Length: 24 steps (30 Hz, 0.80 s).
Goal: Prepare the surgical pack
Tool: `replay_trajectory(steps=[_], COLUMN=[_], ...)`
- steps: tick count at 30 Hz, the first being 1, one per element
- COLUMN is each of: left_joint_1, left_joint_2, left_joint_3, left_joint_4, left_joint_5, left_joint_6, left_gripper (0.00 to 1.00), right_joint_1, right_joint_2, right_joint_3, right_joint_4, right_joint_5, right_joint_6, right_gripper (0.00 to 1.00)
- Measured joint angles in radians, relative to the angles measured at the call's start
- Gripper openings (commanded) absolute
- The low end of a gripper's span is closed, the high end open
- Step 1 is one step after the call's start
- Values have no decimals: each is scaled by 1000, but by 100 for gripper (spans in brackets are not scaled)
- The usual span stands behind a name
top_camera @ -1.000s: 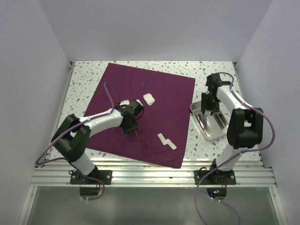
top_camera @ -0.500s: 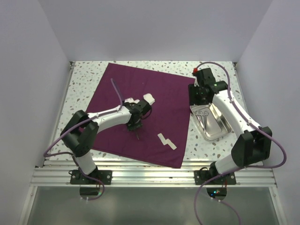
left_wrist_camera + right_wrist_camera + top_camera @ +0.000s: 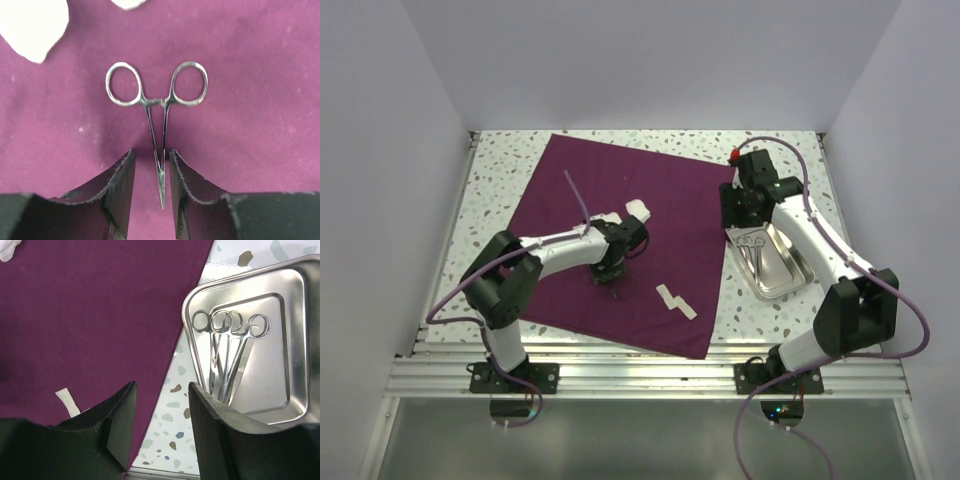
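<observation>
The dark purple cloth [image 3: 660, 190] of the surgical pack lies spread flat on the table. A metal clamp [image 3: 156, 100] lies on it with its rings away from my left gripper [image 3: 152, 155]. That gripper is open, its jaws either side of the clamp's tips and touching neither. Two white gauze pieces rest near the cloth's middle and two white strips near its front. My right gripper [image 3: 162, 387] is open and empty, hovering over the bare table between the cloth's right edge [image 3: 100, 305] and the tray.
A silver metal tray [image 3: 270, 385] stands right of the cloth with two more clamps [image 3: 227, 340] lying in it. The speckled tabletop [image 3: 500, 170] shows around the cloth. White walls close in on the left, back and right.
My right arm swung from over the tray back and left to the tray's far-left corner, uncovering the tray. My left gripper shifted slightly right and its jaws narrowed around the clamp's tips.
</observation>
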Motion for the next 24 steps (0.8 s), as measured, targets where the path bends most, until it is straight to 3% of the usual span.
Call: replay_trajectory(steps=[11,22,24], left_joint_1=[-46,-30,-29], left_joint_2=[6,2,-9], left_joint_3=[6,-8,-22], left_joint_4=[-29,23,38], left_joint_5=[-2,24,26], left_joint_6=[-51,-34,-24], left_gripper=[34,1,0], right_joint_1=[1,23,43], right_joint_2=[-18,-73,-72], right_joint_3=[-28,-49,-68], right_joint_4=[6,18,25], right_joint_5=[-20,-31,-50], right_joint_6=[8,16,25], right_gripper=[50,51,51])
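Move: The left hand's open fingers already straddle the ringed forceps lying flat on the cloth; the middle of the forceps is about 2 cm ahead, level sideways and some 1 cm below. From that hand, one gauze pad sits roughly 6 cm ahead and 9 cm left, another about 10 cm ahead and 5 cm left. The white strips lie some 5 cm back and 15 cm right. The right hand has the forceps about 7 cm back, 26 cm left and 15 cm lower. The left fingers pinch the forceps' shanks near the joint, shutting almost fully after the hand has slid about 1.5 cm right and back, low over the cloth; it eases a touch farther right as they close, the wrist nearly steady. Meanwhile the empty right hand, fingers still open, drifts about 2 cm back and left, from beside the tray towards the forceps. ##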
